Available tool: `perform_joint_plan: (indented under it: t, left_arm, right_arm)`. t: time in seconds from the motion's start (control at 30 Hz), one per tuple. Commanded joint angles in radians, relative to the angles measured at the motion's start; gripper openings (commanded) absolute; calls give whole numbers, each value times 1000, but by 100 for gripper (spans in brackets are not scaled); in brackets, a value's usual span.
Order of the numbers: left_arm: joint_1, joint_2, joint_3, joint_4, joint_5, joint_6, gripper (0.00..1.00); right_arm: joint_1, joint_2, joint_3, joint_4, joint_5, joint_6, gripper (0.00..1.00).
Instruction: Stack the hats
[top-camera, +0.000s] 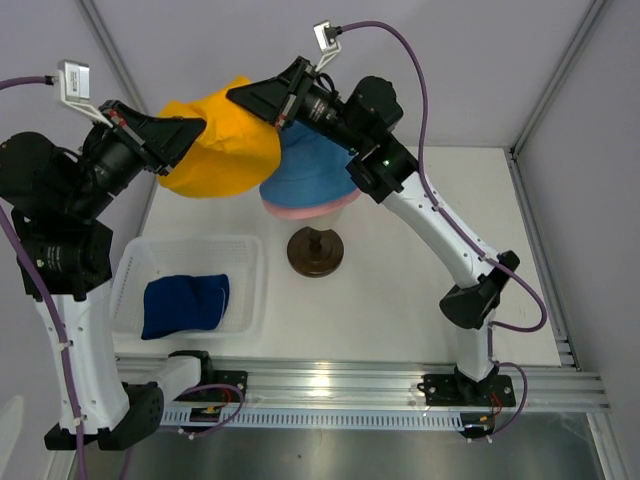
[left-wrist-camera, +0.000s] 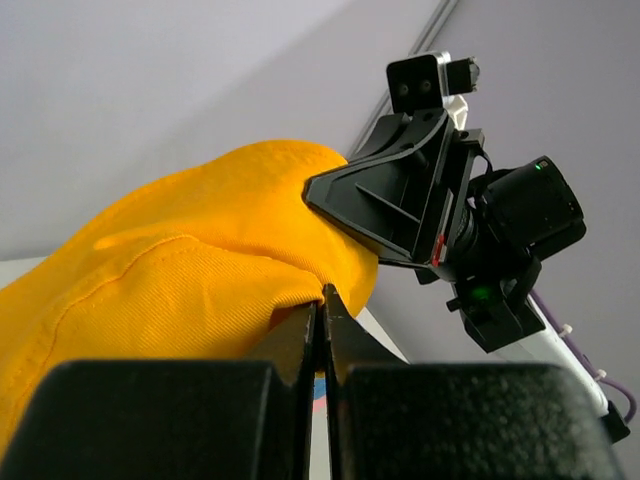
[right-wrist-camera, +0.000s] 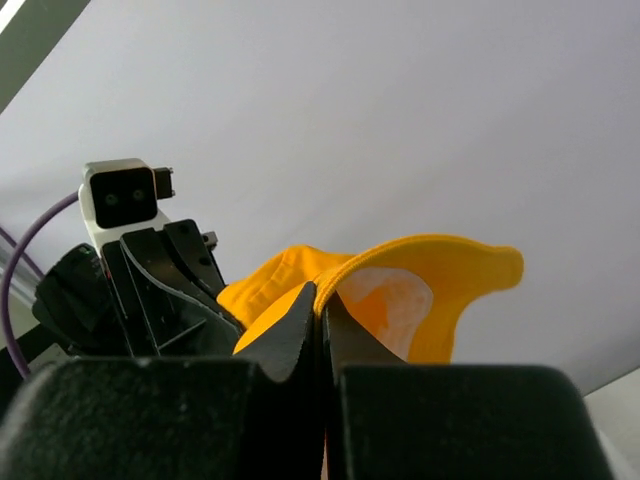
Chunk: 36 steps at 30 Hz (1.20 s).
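The yellow hat (top-camera: 222, 145) hangs in the air at the back left, held between both grippers. My left gripper (top-camera: 203, 127) is shut on its left edge, and my right gripper (top-camera: 236, 96) is shut on its upper right brim. In the left wrist view the jaws (left-wrist-camera: 322, 293) pinch a fold of the yellow hat (left-wrist-camera: 180, 265). In the right wrist view the jaws (right-wrist-camera: 322, 296) clamp the brim of the yellow hat (right-wrist-camera: 440, 285). The light blue hat (top-camera: 312, 168) sits on the pink hat (top-camera: 300, 212), partly under the yellow one. The dark navy hat (top-camera: 185, 305) lies in the tray.
A clear plastic tray (top-camera: 250, 262) stands at the front left. A dark brown round base (top-camera: 315, 251) sits mid-table just in front of the blue and pink hats. Grey walls close in the back and both sides.
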Motion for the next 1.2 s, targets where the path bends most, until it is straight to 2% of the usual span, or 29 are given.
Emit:
perform_joint_plan:
  t: [0.0,0.07,0.13,0.27,0.4,0.43,0.47,0.57,0.6,0.7,0.77,0.8,0.83,0.87,1.03,1.13,1.17]
  left_arm:
    - [11,39,101,-33,-25,36,3]
    - [12,86,193,-75,-61,44,5]
    - [11,122,255,-92,-114,42,13]
    - [12,223,311,-85,-126,7,13]
    - [-6,329,311,-51,-45,-35,9]
    - [-8,339,306,-53,-54,-28,9]
    - [-55,347,313,-51,-98,-21,9]
    - [-95,379,345,-59,-169,7,22]
    - [-101,390,366,-65,-180,11,38]
    - [-117,407,391,-103,-203,24,72]
    - [-124,377,348,-111,-241,34,84]
    - [-124,358,333,-105,-253,41,87]
    - [-124,338,264,-99,-267,42,91]
    - [-124,289,239,-80,-295,48,99]
    - [-126,122,26,-24,-364,22,100]
    - [-126,10,-225,25,-411,-34,100]
    - [-126,-18,-265,41,-424,-65,100]
  right_arm:
    - [6,12,82,51,26,-67,0]
    - [6,3,87,65,41,-148,0]
    - [6,-14,85,30,119,-202,0]
    - [6,-105,7,11,268,-317,0]
    - [8,-191,-149,-20,435,-365,0]
    - [5,-211,-190,-1,478,-368,0]
    - [6,-231,-233,22,500,-375,0]
    - [-14,-300,-385,95,583,-354,0]
    - [-24,-325,-410,101,618,-337,0]
    - [-64,-357,-476,94,675,-271,0]
    - [-89,-388,-530,109,686,-237,0]
    - [-92,-396,-542,118,693,-234,0]
    - [-95,-406,-557,117,701,-239,0]
    - [-95,-409,-557,97,721,-239,0]
    - [-98,-425,-591,45,747,-211,0]
    - [-98,-486,-681,72,773,-187,0]
    - [-98,-501,-707,86,785,-184,0]
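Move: I hold the yellow hat stretched between my two shut grippers. The blue hat on the head form, where it is going, lies about 6 cm ahead of my right hand, 11 cm to its right and 14 cm below; the pink hat's brim shows some 5 cm under that hat's middle, and the stand's round foot is on the table beneath. From my left hand the blue hat is roughly 11 cm ahead, 15 cm right and 12 cm down. Keeping its pinch on the yellow brim, my right hand swings about 15 cm right and 10 cm forward, rising slightly before sinking, and turns clockwise some 45 degrees to bring the hat over the blue one. My left hand lifts a little, pushes forward about 14 cm while dipping and tilting down, opens wide to let go of the yellow hat, then draws back half that way, still sinking. ##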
